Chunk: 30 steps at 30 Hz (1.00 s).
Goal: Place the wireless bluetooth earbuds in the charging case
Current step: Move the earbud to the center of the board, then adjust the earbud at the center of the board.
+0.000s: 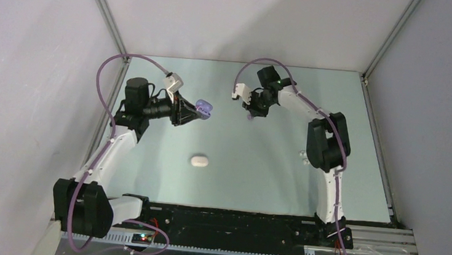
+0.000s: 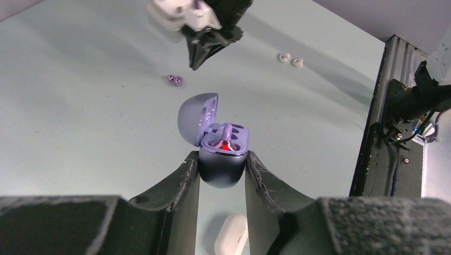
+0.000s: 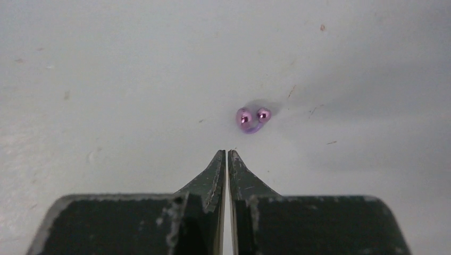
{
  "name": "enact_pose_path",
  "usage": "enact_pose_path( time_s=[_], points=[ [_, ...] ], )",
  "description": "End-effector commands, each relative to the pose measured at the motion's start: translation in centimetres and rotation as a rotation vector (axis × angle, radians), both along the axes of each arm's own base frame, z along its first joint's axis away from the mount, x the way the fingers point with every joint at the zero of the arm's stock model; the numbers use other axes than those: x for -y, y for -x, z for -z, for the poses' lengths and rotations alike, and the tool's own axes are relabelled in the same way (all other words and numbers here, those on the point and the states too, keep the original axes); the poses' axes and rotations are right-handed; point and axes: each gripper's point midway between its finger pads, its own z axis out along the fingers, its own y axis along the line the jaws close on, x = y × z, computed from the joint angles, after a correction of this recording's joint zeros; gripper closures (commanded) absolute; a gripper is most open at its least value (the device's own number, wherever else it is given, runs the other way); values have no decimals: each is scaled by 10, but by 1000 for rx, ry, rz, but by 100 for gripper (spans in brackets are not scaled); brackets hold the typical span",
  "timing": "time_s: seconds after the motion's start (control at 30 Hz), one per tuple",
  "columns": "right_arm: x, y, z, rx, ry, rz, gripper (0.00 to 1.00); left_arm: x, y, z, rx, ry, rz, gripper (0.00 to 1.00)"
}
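Observation:
My left gripper (image 2: pixel 222 156) is shut on the dark base of the purple charging case (image 2: pixel 220 143), held above the table with its lid (image 2: pixel 197 117) swung open. A red light glows between its sockets. In the top view the case (image 1: pixel 203 107) sits at the tips of the left gripper (image 1: pixel 199 113). One purple earbud lies on the table as two shiny lobes side by side, just ahead and right of my right gripper (image 3: pixel 227 153), which is shut with nothing in it. From the left wrist, the right gripper (image 2: pixel 198 62) hangs just above the purple earbud (image 2: pixel 174 80).
A shut white case (image 1: pixel 199 160) lies on the table in the middle, below the left gripper (image 2: pixel 231 239). Two white earbuds (image 2: pixel 291 59) lie close together near the right arm (image 1: pixel 303 157). Frame posts and grey walls border the pale green table (image 1: pixel 256 179).

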Motion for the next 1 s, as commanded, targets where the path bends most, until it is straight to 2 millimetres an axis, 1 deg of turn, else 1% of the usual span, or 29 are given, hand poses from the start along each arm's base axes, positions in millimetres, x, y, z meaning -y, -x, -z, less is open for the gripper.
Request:
enact_pose_path(
  time_s=[0.0, 0.03, 0.07, 0.1, 0.13, 0.17, 0.2, 0.23, 0.27, 0.3, 0.33, 0.37, 0.4, 0.47, 0.53, 0.6, 0.7, 0.8, 0.9, 0.97],
  points=[
    [-11, 7, -56, 165, -72, -126, 93, -4, 1, -10, 74, -9, -10, 100],
    [-11, 8, -59, 137, -97, -35, 95, -4, 1, -10, 77, -8, -10, 100],
    [-12, -8, -70, 177, -118, 52, 95, -3, 1, -9, 74, -6, -12, 100],
    [-11, -13, -70, 101, -165, 222, 91, -3, 2, -9, 74, -5, -13, 100],
    [-8, -28, -87, 107, -187, 339, 87, -3, 2, -9, 72, -3, -13, 100],
    [-4, -33, -72, -29, -225, 550, 78, -4, 2, -9, 68, -2, -13, 100],
    [7, -42, -91, -86, -252, 667, 74, -4, 3, -8, 64, -2, -12, 100],
    [5, -40, -65, -263, -273, 847, 69, -4, 4, -8, 58, -2, -11, 100],
    [8, -37, -58, -420, -317, 989, 66, -4, 4, -8, 59, -5, -6, 100],
    [9, -35, -54, -478, -337, 1028, 64, -4, 6, -7, 51, -8, -2, 100],
    [10, -31, -45, -552, -356, 1083, 63, -3, 7, -7, 54, -12, 5, 100],
    [12, -28, -40, -582, -351, 1109, 59, -4, 9, -6, 40, -17, 7, 100],
    [13, -24, -30, -630, -331, 1141, 58, -4, 9, -5, 47, -24, 13, 100],
    [13, -21, -19, -652, -309, 1147, 57, -5, 11, -4, 44, -38, 20, 100],
    [15, -23, -11, -650, -295, 1167, 57, -6, 12, -4, 41, -45, 22, 100],
    [15, -27, -6, -648, -295, 1175, 57, -7, 13, -4, 36, -48, 19, 100],
    [11, -32, -4, -650, -305, 1171, 53, -7, 13, -5, 34, -51, 16, 100],
    [6, -30, 7, -657, -284, 1160, 52, -8, 13, -3, 29, -52, 13, 100],
    [5, -27, 20, -654, -249, 1170, 54, -8, 11, -5, 33, -53, 8, 100],
    [3, -27, 25, -650, -238, 1172, 55, -9, 10, -5, 31, -54, 6, 100]
  ],
)
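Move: The purple earbud lies on the board roughly 2 cm ahead of the right hand, level with it sideways and 6 cm below. From the right hand, the open case in the left fingers is about 12 cm back, 11 left and 17 higher; on the board, the white box is 18 back and 15 left, the white pieces 13 back and 18 right. From the left hand, the earbud is some 15 cm ahead, 13 right and 23 down. With its almost shut fingers already clear of the purple earbud, the right hand rises about 7 cm and swings forward, then sinks some 10 cm, veering right and a little back to finish close over the earbud, while the wrist rolls around the slanting finger line by nearly 80 degrees, clockwise from above, and the fingers spread to about half open. The left hand keeps its hold on the open case and eases down and back by roughly 2 cm each, tilting only slightly. ##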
